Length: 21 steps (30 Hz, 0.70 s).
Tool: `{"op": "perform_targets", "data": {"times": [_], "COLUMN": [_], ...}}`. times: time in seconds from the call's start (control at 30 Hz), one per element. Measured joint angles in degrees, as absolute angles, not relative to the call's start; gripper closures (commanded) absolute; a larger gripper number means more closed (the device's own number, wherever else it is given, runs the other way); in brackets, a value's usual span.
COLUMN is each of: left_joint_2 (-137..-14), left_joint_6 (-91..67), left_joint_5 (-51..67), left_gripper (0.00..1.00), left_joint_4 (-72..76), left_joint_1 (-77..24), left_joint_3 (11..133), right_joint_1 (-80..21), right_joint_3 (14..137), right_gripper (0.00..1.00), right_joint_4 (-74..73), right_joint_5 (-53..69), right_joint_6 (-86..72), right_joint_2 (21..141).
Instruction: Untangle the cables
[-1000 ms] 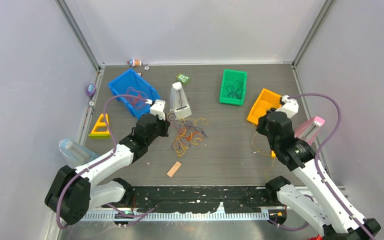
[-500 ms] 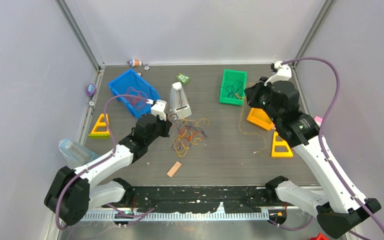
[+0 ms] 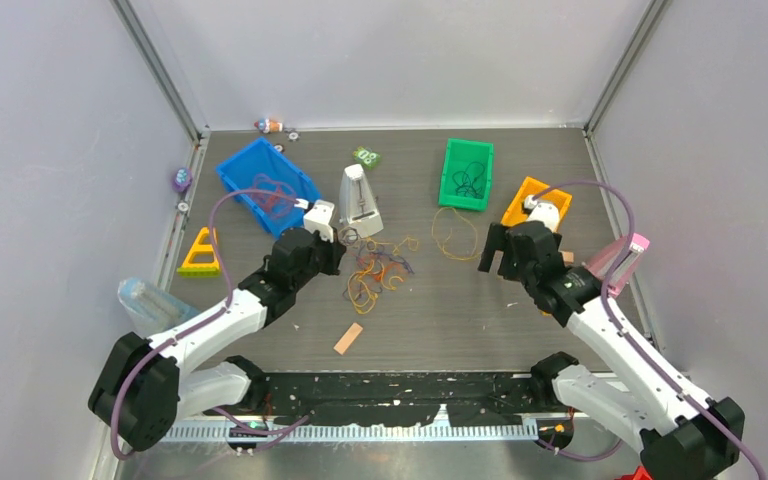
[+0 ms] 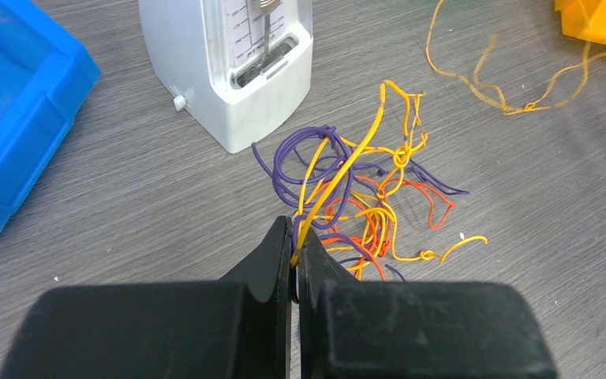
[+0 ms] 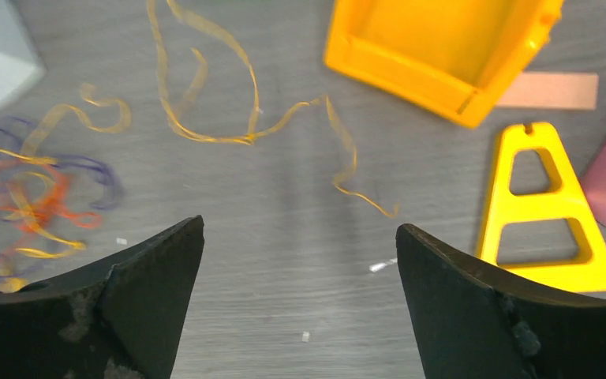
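A tangle of thin yellow, orange and purple cables (image 3: pixel 375 270) lies mid-table in front of a white metronome (image 3: pixel 360 200). My left gripper (image 3: pixel 338 245) sits at the tangle's left edge. In the left wrist view it (image 4: pixel 294 246) is shut on one yellow cable (image 4: pixel 347 162) that rises out of the pile (image 4: pixel 371 213). A separate orange-yellow cable (image 3: pixel 452 240) lies loose on the table right of the tangle, also seen in the right wrist view (image 5: pixel 245 118). My right gripper (image 3: pixel 496 260) hovers just right of it, open and holding nothing (image 5: pixel 300 227).
A blue bin (image 3: pixel 235 175) holding cables stands back left, a green bin (image 3: pixel 450 175) with dark cables back centre, an orange bin (image 3: pixel 530 200) beside my right arm. Yellow triangles (image 3: pixel 200 253) (image 5: pixel 548 213), a pink object (image 3: pixel 620 258), a clear bottle (image 3: pixel 145 300) and a tan strip (image 3: pixel 348 338) lie around.
My right gripper carried the orange-yellow cable up toward the bins, opened and let it go, then swung down and left. The cable now lies loose. My left gripper has not moved.
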State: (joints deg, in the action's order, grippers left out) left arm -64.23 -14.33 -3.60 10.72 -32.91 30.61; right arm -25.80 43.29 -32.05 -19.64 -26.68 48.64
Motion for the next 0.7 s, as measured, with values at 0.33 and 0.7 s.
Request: {"op": "perform_targets", "data": {"times": [0.33,0.7], "left_joint_2": [-64.2,-64.2], "left_joint_6": [-14.3,-14.1], "left_joint_5": [-3.3,-3.1], "left_gripper": [1.0,1.0], "left_joint_4": [10.8,10.9], "left_joint_1": [-33.0,-33.1], "left_joint_3": [30.6,30.6], "right_joint_1": [-25.0,-16.2], "right_joint_3": [38.9,39.6], "right_gripper": [0.05,0.05], "right_joint_4": [-30.7,-22.3], "right_joint_5": [-22.7,-15.7], "right_joint_6": [-25.9,-33.4], "right_joint_2": [59.1,68.7]}}
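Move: The loose yellow cable that the right hand has just flung free lies about 15 cm ahead of that hand, 6 cm to its left and some 14 cm below. The orange tray stands about 23 cm ahead and 14 cm to the right, the yellow triangle 18 cm to the right and 4 cm ahead; the green tray is some 20 cm beyond the cable. From the left hand, the cable lies roughly 33 cm right and 12 cm ahead. Drop the empty right gripper about 9 cm towards the table, quickly at first, easing back and a little right, then swing it some 4 cm forward towards the loose yellow cable as the descent flattens out. Tip the fingers roughly 15 degrees further down, end with a slight clockwise turn, and keep them wide open. Keep the left gripper still, shut on the tangled bundle. ##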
